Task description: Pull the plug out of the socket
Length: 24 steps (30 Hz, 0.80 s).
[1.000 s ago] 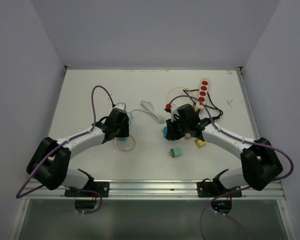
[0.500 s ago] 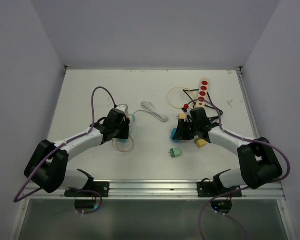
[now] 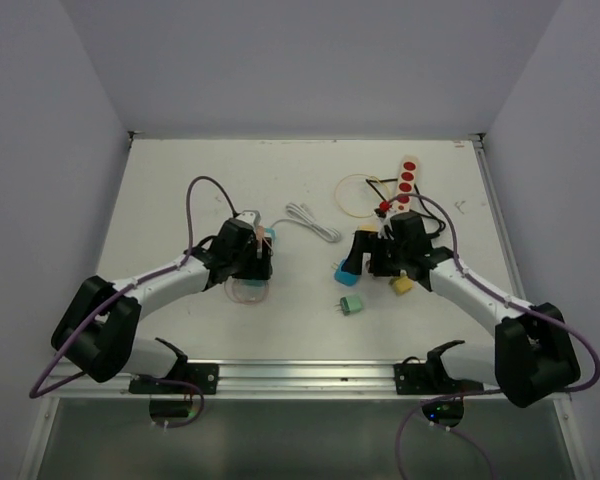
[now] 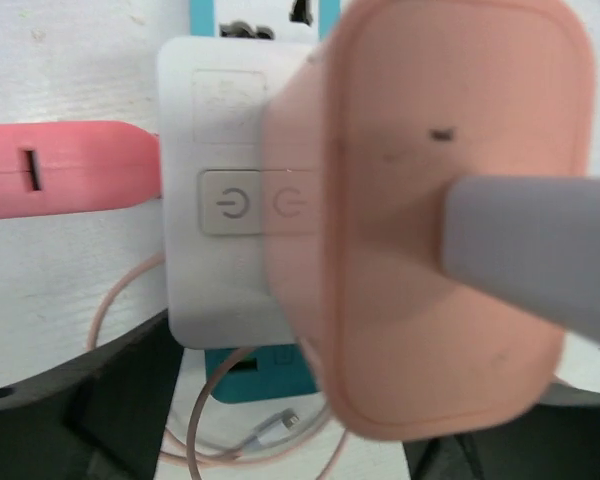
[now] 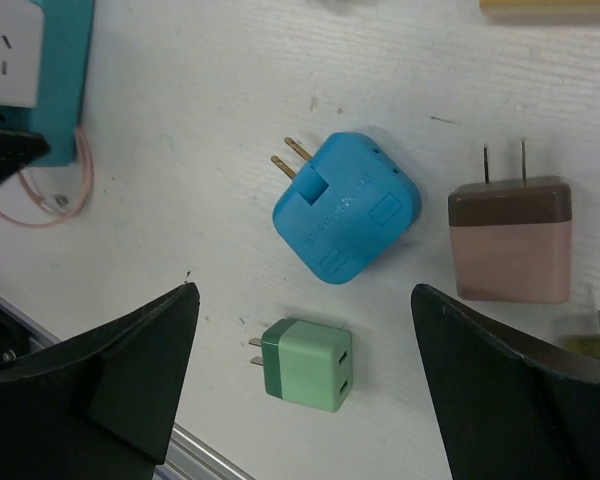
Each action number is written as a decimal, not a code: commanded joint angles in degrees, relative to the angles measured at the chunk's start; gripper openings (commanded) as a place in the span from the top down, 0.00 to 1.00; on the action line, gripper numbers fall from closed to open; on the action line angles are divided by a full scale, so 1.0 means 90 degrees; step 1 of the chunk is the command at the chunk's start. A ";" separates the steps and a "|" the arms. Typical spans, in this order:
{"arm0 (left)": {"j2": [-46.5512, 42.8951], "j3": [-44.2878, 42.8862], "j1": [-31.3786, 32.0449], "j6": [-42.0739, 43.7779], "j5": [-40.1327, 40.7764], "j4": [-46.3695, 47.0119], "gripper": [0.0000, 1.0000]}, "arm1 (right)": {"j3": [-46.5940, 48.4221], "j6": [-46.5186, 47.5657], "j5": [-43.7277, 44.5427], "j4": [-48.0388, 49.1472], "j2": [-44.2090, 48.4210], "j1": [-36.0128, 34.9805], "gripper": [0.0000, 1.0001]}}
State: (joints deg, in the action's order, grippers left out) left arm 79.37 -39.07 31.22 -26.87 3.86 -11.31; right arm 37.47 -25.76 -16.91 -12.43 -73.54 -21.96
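Note:
The socket, a white face on a teal base, sits left of centre with my left gripper over it. In the left wrist view the socket is near the middle of the frame. One dark finger lies against its lower left edge. A blurred pink block hides the other finger. The blue plug lies loose on the table, apart from the socket. Its prongs are bare in the right wrist view. My right gripper hangs open above the table with nothing between its fingers.
A green plug lies just below the blue one. A brown-and-pink plug and a yellow plug lie to its right. A power strip with red buttons, a white cable and a thin pink cable loop also lie on the table.
My right gripper carried the blue plug rightwards away from the socket, opened and let it drop on the table. The left gripper and socket shifted slightly right.

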 commanded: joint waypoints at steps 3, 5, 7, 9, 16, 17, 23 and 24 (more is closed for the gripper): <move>-0.0089 -0.0092 0.0076 -0.0364 -0.0399 -0.0188 0.08 | 0.0329 -0.0115 0.0111 -0.0104 0.0709 -0.0031 0.08; -0.0157 -0.0151 0.0076 -0.0461 -0.0390 -0.0295 0.00 | 0.0270 -0.0282 -0.0025 0.0139 0.0826 -0.0089 0.08; -0.0235 -0.0209 0.0076 -0.0490 -0.0603 -0.0452 0.00 | 0.0202 -0.0555 -0.0065 0.0325 0.0856 -0.0197 0.08; -0.0313 -0.0326 0.0076 -0.0500 -0.0643 -0.0695 0.00 | 0.0182 -0.0808 -0.0026 0.0608 0.0837 -0.0479 0.08; -0.1015 -0.0776 0.0066 -0.0276 -0.0458 -0.1682 0.00 | 0.0036 -0.1873 0.0638 0.1789 0.0340 -0.1652 0.10; -0.1084 -0.0844 0.0066 -0.0247 -0.0448 -0.1779 0.00 | 0.0006 -0.1981 0.0687 0.2090 0.0252 -0.1759 0.10; -0.1709 -0.0991 0.0066 0.0105 -0.0526 -0.2307 0.00 | 0.0142 -0.2304 0.0707 0.2484 -0.0335 -0.2013 0.12; -0.1758 -0.1010 0.0066 0.0163 -0.0526 -0.2375 0.00 | 0.0220 -0.2275 0.0697 0.2484 -0.0383 -0.2033 0.12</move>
State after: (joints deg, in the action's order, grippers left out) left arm 65.95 -45.63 31.64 -28.49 -0.01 -28.60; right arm 37.74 -43.88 -12.27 5.04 -75.85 -39.29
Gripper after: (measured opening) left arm 0.994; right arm 0.887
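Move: The peach charger sits on the socket about 4 cm ahead of the left hand, 1 cm to its right and 3 cm higher; the pink plug is some 7 cm ahead and 5 cm to the left. From the right hand the charger lies roughly 22 cm left, 5 cm ahead and about level. The blue plug is nearly beneath that hand, 2 cm left, 1 cm back and 4 cm down, with the green plug about 7 cm nearer the base than the blue one. Up first, then sweeping left, the right hand leaves the blue plug with open fingers, climbs about 5 cm and crosses some 10 cm towards the socket, dipping a little at the end while rolling roughly 15 degrees, left side up. The left hand spreads its already loosened fingers wide, eases slightly back, then rises about 7 cm clear of the socket. ##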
